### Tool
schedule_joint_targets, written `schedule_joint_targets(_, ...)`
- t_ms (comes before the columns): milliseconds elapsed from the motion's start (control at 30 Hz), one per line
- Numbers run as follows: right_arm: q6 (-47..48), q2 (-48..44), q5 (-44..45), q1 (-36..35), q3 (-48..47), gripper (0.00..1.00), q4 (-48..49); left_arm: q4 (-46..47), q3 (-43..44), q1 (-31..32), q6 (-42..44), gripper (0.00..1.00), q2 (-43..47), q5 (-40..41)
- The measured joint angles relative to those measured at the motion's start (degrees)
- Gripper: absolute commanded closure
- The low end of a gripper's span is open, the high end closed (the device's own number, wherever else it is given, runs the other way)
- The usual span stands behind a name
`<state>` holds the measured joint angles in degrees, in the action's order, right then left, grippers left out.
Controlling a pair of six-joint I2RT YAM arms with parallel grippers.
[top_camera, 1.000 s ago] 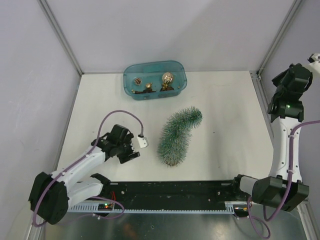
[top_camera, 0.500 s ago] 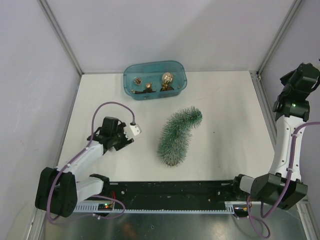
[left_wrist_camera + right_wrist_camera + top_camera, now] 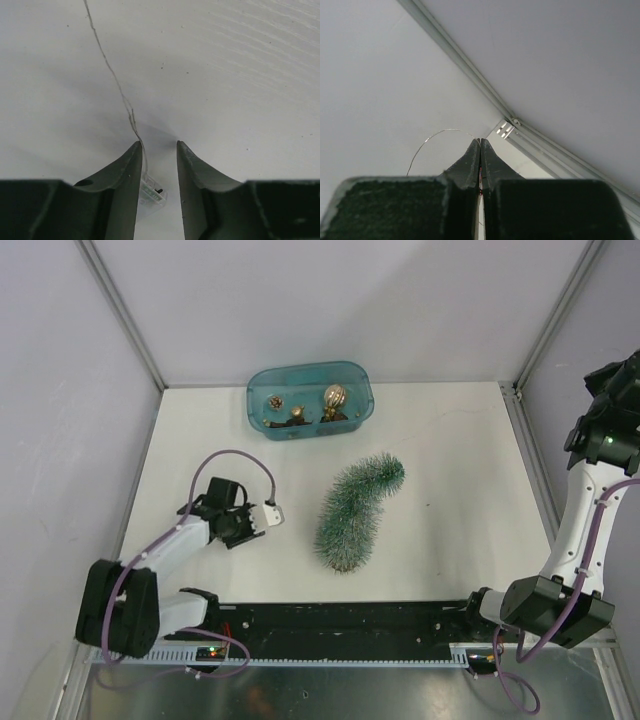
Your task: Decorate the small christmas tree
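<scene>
The small christmas tree (image 3: 352, 510), frosted green, lies on its side mid-table, its base toward me. My left gripper (image 3: 245, 524) hovers low over the table, left of the tree. In the left wrist view the left gripper (image 3: 157, 144) is open. A small clear plastic box (image 3: 152, 192) lies between its fingers against the left one, with a gap to the right one. A thin wire (image 3: 116, 82) runs from the box across the table. My right arm (image 3: 605, 435) is raised at the far right, and the right gripper (image 3: 480, 140) is shut on a thin wire (image 3: 434, 135) that arcs off to the left.
A teal tub (image 3: 258, 390) stands at the back of the table behind the tree. It holds a gold ball ornament (image 3: 334, 396) and small brown ornaments (image 3: 275, 401). Walls close the table on three sides, with a metal frame post (image 3: 512, 125) near the right gripper.
My left gripper has pulled back to the left, away from the tree, and its jaws have narrowed. The right arm has swung further right, toward the frame's edge. The tree has not moved.
</scene>
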<state>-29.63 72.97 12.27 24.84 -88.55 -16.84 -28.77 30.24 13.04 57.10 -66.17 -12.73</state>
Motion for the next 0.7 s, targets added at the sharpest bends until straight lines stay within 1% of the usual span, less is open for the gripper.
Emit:
schedule_joint_targets(100, -0.72, 0.00, -1.20, -0.07, -0.09, 1.00, 0.02, -1.01, 2.40, -0.04, -0.11, 0.75, -4.98, -0.72)
schedule_joint_targets(167, -1.11, 0.00, -1.86, -0.09, -0.09, 1.00, -0.04, -1.05, 4.98, -0.07, -0.20, 0.86, -8.41, -1.18)
schedule_joint_targets(200, -1.29, 0.00, -2.05, -0.09, -0.09, 1.00, -0.02, -0.74, 5.95, -0.11, -0.33, 0.93, -9.84, -1.33)
schedule_joint_targets(267, -1.46, -0.02, -2.40, -0.09, -0.09, 1.00, 0.02, -0.35, 7.30, -0.11, -0.76, 0.98, -11.56, -1.66)
schedule_joint_targets(467, -1.46, -0.07, -2.60, -0.09, 0.28, 1.00, 0.02, 0.20, 9.42, 0.81, -2.10, 1.00, -11.67, -3.28)
schedule_joint_targets(700, -1.81, -0.13, -2.47, 0.35, 0.35, 1.00, 0.02, 0.48, 9.53, 5.64, -4.70, 1.00, -10.19, -6.03)
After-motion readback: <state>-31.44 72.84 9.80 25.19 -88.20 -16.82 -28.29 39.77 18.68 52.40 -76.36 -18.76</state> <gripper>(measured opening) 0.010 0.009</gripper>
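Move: The thin string lies practically between the left fingertips, about 1 cm ahead of and 1 cm below the hand point. The clear tag on its end is some 3 cm to the hand's left, 1 cm back and 2 cm down. The tree stands about 26 cm to the right, roughly level with the hand, its middle some 10 cm higher. From the right hand, high up with the far end, that stretch of string is about 75 cm left, 14 cm back and 43 cm down. The left fingers pinch the string close to the clear tag, shutting fully from not quite half open while the hand dips barely a centimetre and slides about 3 cm forward. Then the left hand swings right towards the tree, some 5 cm in all, rising about 2 cm with a slight tilt. The right hand stays nearly still, keeping its shut hold on the string's other end. ##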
